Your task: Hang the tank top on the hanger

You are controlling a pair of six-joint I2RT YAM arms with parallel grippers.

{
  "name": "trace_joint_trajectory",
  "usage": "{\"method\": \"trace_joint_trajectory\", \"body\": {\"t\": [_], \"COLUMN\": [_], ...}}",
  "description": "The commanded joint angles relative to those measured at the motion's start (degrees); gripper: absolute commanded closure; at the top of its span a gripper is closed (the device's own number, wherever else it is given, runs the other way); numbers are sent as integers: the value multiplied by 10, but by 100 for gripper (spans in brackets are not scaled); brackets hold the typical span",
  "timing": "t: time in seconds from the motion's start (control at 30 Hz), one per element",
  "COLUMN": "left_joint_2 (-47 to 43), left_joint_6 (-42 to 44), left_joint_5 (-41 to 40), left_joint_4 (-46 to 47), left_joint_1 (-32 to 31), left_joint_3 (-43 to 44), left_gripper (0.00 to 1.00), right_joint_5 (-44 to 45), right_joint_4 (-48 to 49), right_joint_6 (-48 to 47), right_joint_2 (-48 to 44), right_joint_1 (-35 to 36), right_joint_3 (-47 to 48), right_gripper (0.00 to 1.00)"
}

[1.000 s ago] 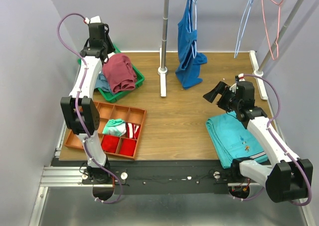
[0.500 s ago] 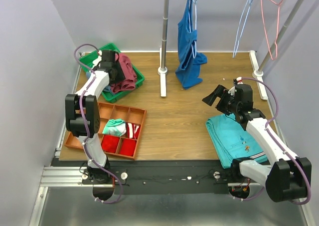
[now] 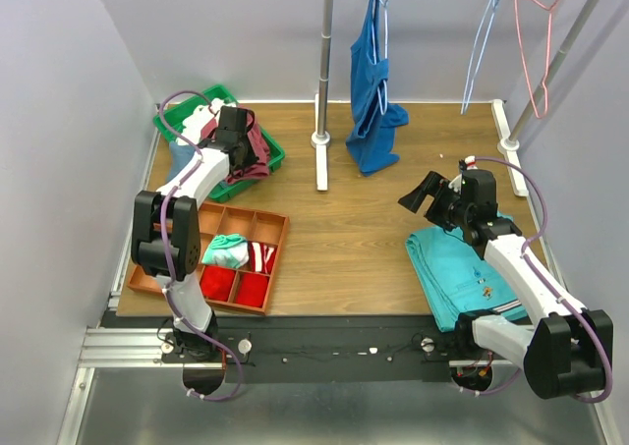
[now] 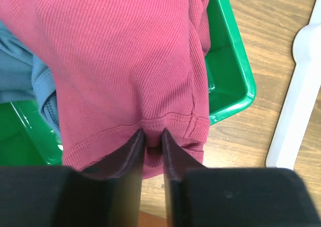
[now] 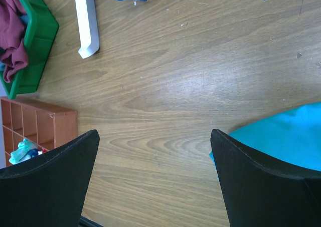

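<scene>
The maroon tank top [image 3: 254,148] lies bunched in the green bin [image 3: 179,119] at the back left. In the left wrist view it [image 4: 125,61] hangs over the bin's near rim. My left gripper [image 3: 236,136] is shut on its hem; the fingers [image 4: 131,152] pinch a fold of cloth. The pale blue-white hanger [image 3: 482,42] hangs empty at the back right. My right gripper [image 3: 432,192] is open and empty above bare wood [image 5: 155,137], far from both.
A royal-blue top [image 3: 373,82] hangs by the centre pole [image 3: 324,62], whose white base [image 5: 88,26] lies on the table. A pink hanger [image 3: 536,42] hangs far right. Turquoise trousers [image 3: 462,268] lie under my right arm. An orange tray [image 3: 221,253] sits front left.
My left gripper has come down from high behind the bin onto the maroon top and closed on its hem. The right arm has barely moved.
</scene>
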Motion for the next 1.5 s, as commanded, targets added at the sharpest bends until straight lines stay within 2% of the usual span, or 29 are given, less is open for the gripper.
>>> {"method": "trace_joint_trajectory", "body": {"t": [0.0,0.1,0.3,0.43,0.5,0.77,0.87,0.97,1.0,1.07,1.2,1.37,1.47], "left_joint_2": [-23,-46,-76,-59,-53,-14,-15,-28,-33,-60,-125,-257,-302], "left_joint_6": [-6,5,23,43,46,66,68,56,50,60,134,120,111], "left_joint_5": [-19,-28,-19,3,13,55,64,81,122,137,66,21,28], "left_joint_4": [4,-18,-56,-77,-74,-78,-54,-40,-31,-24,-30,19,19], "left_joint_1": [0,6,52,83,98,100,100,100,100,85,-9,-95,-145], "left_joint_3": [7,35,149,275,309,506,531,533,527,502,445,272,225], "left_gripper": [90,100,100,100,100,100,100,100,100,100,100,100,100], "right_joint_5": [-13,-13,-11,-12,-14,-9,-10,-10,-8,-7,-9,-5,-1], "right_joint_4": [11,10,6,6,6,-9,-11,-15,-15,-17,-26,-47,-63], "right_joint_6": [-3,-3,-3,-2,-2,-5,-8,-10,-10,-10,-10,-12,-14], "right_joint_2": [-5,-3,-2,0,1,3,5,8,7,7,3,-13,-28], "right_joint_1": [3,3,3,3,2,3,3,2,2,3,3,2,3], "right_joint_3": [-4,0,13,18,22,49,60,68,70,76,93,113,123], "right_gripper": [0,0,0,0,0,0,0,0,0,0,0,0,0]}}
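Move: The left hand, fingers nearly shut, is down on the near hem of the red tank top, whose middle lies about 6 cm ahead, 2 cm left and 1 cm lower. The green basket's middle is some 6 cm ahead, 5 cm left; the blue cloth in it 4 cm ahead, 11 cm left; the white rack foot 8 cm ahead, 17 cm right; the divider box 18 cm back, 7 cm left. From the right hand the tank top is roughly 22 cm ahead, 37 cm left. The left fingers finish closing and pinch the tank top's near hem, then the arm hoists it some 40 cm up out of the basket, drifting forward and left at first while the fingertips tip up from slanting down to about level. Near the top it swings about 15 cm right and then also back, turning clockwise, with the cloth still held, as the open right hand rises about 6 cm, touching nothing. ##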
